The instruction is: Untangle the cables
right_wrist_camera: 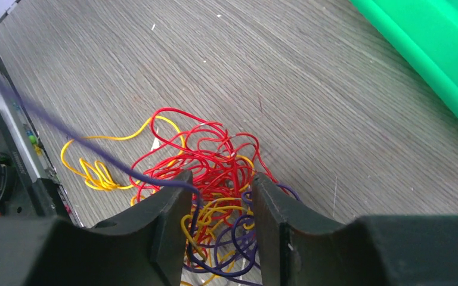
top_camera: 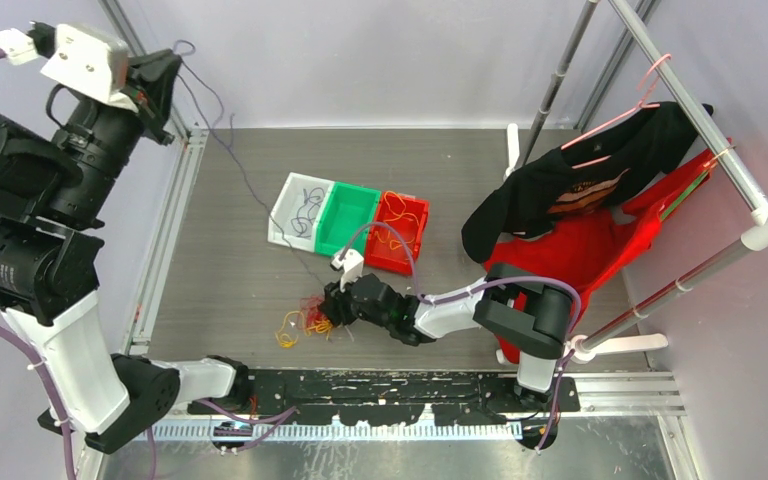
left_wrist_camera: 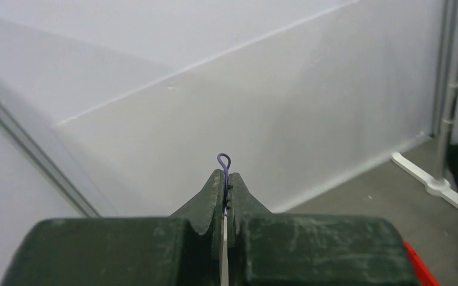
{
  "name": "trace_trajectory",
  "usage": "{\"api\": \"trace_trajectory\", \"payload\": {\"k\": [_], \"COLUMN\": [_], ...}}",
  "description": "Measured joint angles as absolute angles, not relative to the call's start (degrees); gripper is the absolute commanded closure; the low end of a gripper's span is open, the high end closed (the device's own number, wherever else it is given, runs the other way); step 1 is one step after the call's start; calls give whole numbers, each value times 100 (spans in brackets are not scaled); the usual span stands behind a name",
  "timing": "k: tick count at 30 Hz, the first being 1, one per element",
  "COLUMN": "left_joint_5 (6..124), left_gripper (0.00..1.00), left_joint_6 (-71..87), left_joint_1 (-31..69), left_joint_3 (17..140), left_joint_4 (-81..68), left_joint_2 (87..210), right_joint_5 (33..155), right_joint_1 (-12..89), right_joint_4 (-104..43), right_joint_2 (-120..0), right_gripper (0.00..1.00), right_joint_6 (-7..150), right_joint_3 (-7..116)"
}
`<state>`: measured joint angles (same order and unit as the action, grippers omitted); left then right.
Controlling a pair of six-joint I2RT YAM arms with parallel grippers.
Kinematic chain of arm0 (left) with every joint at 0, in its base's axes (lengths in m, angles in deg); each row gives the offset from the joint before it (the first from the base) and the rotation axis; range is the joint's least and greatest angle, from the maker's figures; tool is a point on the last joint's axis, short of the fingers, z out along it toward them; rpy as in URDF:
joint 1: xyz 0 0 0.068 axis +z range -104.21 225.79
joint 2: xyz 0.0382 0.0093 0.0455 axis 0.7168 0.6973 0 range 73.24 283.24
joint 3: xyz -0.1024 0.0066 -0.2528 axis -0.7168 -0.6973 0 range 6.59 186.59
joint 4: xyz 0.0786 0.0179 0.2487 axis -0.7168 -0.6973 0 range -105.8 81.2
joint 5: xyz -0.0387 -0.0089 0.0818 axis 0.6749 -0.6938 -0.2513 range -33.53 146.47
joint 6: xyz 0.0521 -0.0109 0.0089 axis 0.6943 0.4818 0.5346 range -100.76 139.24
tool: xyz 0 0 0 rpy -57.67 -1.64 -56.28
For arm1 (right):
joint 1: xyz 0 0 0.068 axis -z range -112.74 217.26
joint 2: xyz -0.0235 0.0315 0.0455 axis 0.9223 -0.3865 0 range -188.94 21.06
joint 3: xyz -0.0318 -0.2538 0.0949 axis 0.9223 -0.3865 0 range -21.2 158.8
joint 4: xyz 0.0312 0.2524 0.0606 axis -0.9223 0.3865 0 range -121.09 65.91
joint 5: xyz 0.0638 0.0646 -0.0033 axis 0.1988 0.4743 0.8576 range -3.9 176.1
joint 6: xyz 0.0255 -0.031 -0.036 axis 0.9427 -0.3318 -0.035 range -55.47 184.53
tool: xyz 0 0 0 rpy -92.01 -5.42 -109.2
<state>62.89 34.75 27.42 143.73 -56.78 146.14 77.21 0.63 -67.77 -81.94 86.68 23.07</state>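
Observation:
The cables (top_camera: pixel 312 315) lie as a fist-sized tangle of red, yellow and purple strands (right_wrist_camera: pixel 214 155) on the wood-grain table, with a yellow loop (right_wrist_camera: pixel 95 173) trailing to the left. My right gripper (right_wrist_camera: pixel 222 179) is down on the tangle (top_camera: pixel 338 305), its jaws opening, with strands lying loosely between them. One purple cable (top_camera: pixel 232 150) rises from the tangle over the right gripper's left finger (right_wrist_camera: pixel 167 196) to my left gripper (top_camera: pixel 172 70), raised high at the far left. That left gripper (left_wrist_camera: pixel 225 174) is shut on it, a small purple loop (left_wrist_camera: pixel 223 161) poking past the tips.
Three bins stand in a row behind the tangle: white (top_camera: pixel 282 205) with purple strands, green (top_camera: pixel 332 232), and red (top_camera: pixel 422 215) with orange strands. A clothes rack with black and red garments (top_camera: pixel 580 190) fills the right side. The green bin's edge (right_wrist_camera: pixel 429 53) is near the right gripper.

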Motion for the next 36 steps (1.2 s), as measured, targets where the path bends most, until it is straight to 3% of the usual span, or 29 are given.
{"api": "trace_trajectory", "payload": {"k": [24,33,36], "left_joint_5": [4883,5008,5183], "left_gripper": [100,100,100], "left_joint_6": [4207,4237,4207], "left_joint_1": [2742,2742,2742], "left_joint_3": [13883,14465,14100], "left_joint_4": [-1923,-1556,-1628], "left_joint_2": [14446,14802,14634], "right_joint_5": [7654,7586,7564], "right_joint_1": [63,63,63], "right_joint_4": [-6968,-7033,-6821], "right_joint_2": [-8002,-7805,-7532], "right_gripper": [38,28,25], "right_joint_6": [9024,9040,8972], "right_joint_3": [1745,1571,1584]}}
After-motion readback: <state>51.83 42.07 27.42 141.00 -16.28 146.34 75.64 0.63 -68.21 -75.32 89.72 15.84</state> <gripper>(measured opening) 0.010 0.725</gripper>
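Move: The left hand already pinches a purple cable that still runs down to the tangled pile, roughly 6 cm back, 10 cm right and 60 cm below it. From the right hand, whose part-open fingers straddle it, the pile lies about 2 cm back, 2 cm left and 4 cm down. From that hand, the loose yellow loop lies 5 cm back and 8 cm left, the green box some 19 cm ahead and 4 cm right. Left hand hauls its purple cable some 15 cm up, leftward and back; right fingers, easing right, open wider. ##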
